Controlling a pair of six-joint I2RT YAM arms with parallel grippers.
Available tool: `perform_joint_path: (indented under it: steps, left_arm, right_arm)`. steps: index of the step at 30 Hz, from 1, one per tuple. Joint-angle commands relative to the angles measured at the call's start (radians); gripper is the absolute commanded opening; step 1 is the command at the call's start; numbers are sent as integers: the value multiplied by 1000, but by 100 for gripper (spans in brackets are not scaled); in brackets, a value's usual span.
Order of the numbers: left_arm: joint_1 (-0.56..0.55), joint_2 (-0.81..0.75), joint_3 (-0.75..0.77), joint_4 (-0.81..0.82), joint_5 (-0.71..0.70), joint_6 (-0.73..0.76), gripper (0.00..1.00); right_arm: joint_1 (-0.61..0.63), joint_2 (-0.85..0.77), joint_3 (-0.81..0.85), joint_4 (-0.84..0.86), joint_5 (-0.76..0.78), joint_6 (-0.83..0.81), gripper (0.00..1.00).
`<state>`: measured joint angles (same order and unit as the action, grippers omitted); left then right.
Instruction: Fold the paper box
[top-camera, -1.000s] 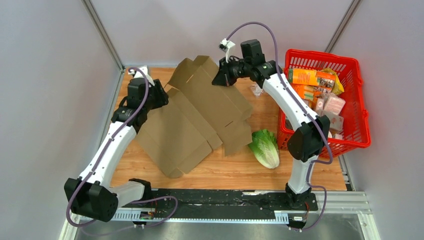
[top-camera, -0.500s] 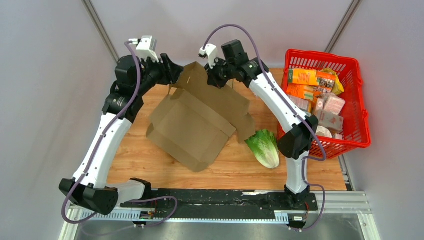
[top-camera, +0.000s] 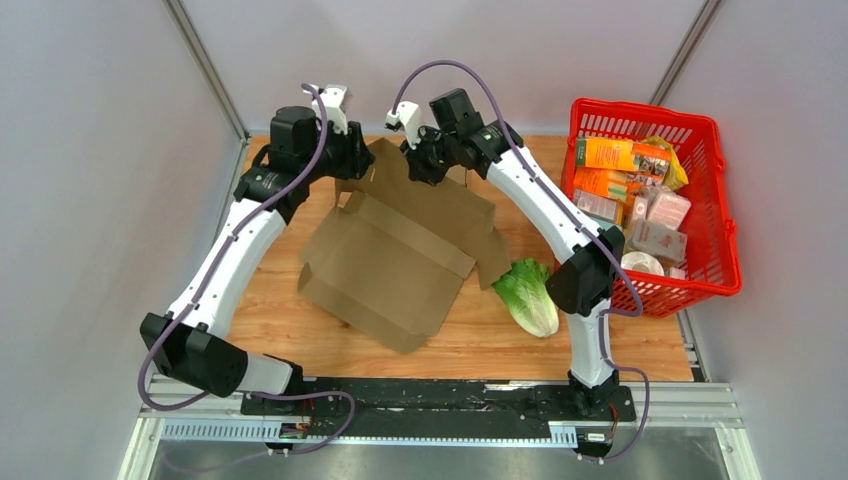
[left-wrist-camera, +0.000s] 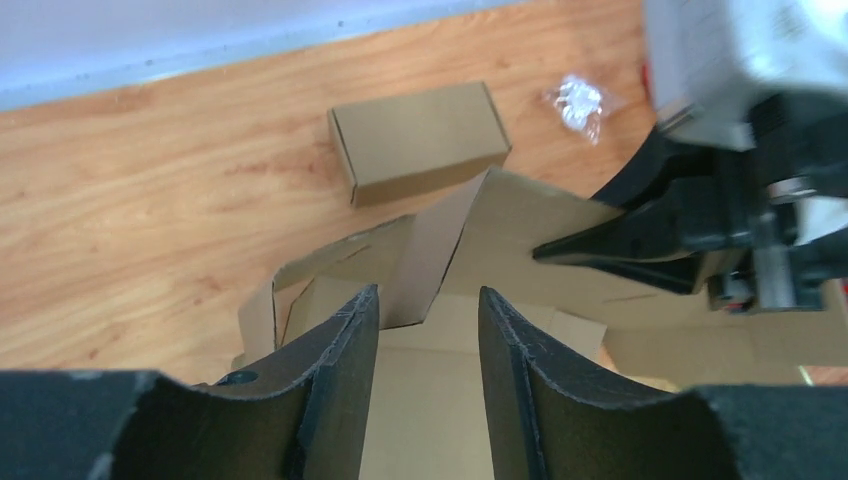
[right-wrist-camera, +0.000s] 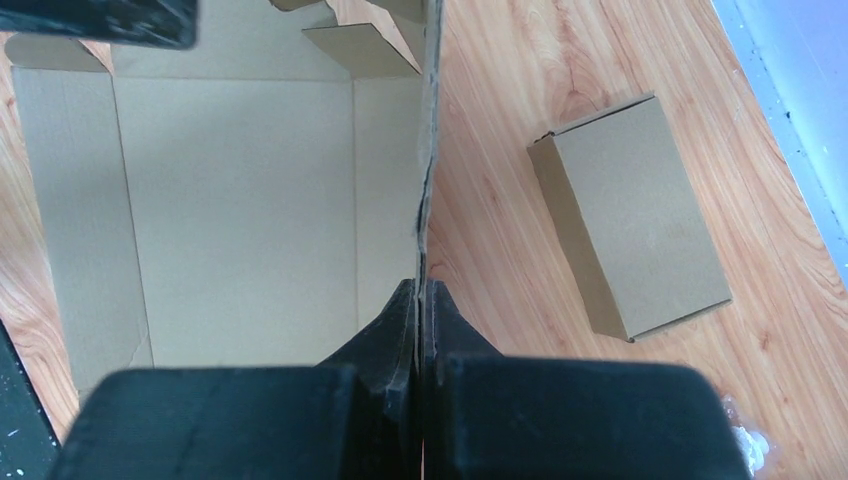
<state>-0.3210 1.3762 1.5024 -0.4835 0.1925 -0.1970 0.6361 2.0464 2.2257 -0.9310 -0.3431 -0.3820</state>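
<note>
The paper box is brown cardboard, half opened out on the wooden table, with its far wall and flaps standing up. My right gripper is shut on the top edge of that upright wall. In the right wrist view its jaws pinch the thin card, and the box's inner floor lies to the left. My left gripper hangs open at the box's far left corner. Its fingertips straddle empty air just short of a narrow standing flap.
A small closed cardboard box lies on the table behind the paper box, with a crumpled plastic wrapper beside it. A lettuce lies at the box's right corner. A red basket of groceries stands at the right.
My left arm has risen and swung to the box's far left corner. My right gripper has sunk slightly, still holding the wall. The left jaws have narrowed slightly.
</note>
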Motion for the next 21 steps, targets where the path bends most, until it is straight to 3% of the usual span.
perform_joint_path:
  steps: [1, 5, 9, 12, 15, 18, 19, 20, 21]
  left_arm:
    - [-6, 3, -2, 26, -19, 47, 48]
    - [-23, 20, 10, 8, -63, 76, 41]
    - [-27, -5, -51, 55, -177, 74, 15]
    - [-27, -46, -123, 106, -257, 58, 6]
    - [-27, -92, -221, 175, -330, 3, 0]
    - [-27, -149, -339, 264, -401, -71, 0]
    - [-27, -170, -364, 296, -413, -87, 0]
    - [-27, -180, -407, 312, -418, -99, 0]
    - [-27, -193, -424, 324, -423, -123, 0]
  right_arm:
    - [-1, -15, 42, 21, -31, -26, 0]
    - [2, -19, 42, 29, -56, -23, 0]
    - [20, -23, 31, 50, -22, -12, 0]
    - [33, -37, 0, 104, 61, 47, 20]
    - [33, -23, 26, 120, 176, 188, 30]
    - [33, -15, 80, 58, 337, 375, 57]
    - [31, -29, 83, 29, 342, 449, 67]
    - [31, -41, 56, 26, 334, 516, 69]
    - [31, -58, 37, 35, 317, 550, 80]
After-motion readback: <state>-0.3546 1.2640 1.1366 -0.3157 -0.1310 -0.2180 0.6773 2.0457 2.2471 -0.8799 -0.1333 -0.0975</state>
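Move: The upright panel's left edge, where its corner flap folds, stands just beyond and below the open left fingers: about 2 cm ahead, 1 cm right, 3 cm below. The small closed box lies roughly 4 cm ahead, 9 cm right and 30 cm below that hand; the paper box's floor is centred some 16 cm back, 2 cm right and 26 cm below. From the right hand, which already pinches the panel, that left edge is some 9 cm left, about level fore and aft, 5 cm higher. Lower the left gripper 2–3 cm over the panel's left edge and shut its fingers on the card there, then carry it down another 6 cm and some 4 cm left, turning about 15 degrees counter-clockwise. Keep the right hand nearly still and pinching until the left is closing, then open it wide around the panel, twisting some 15 degrees clockwise. ##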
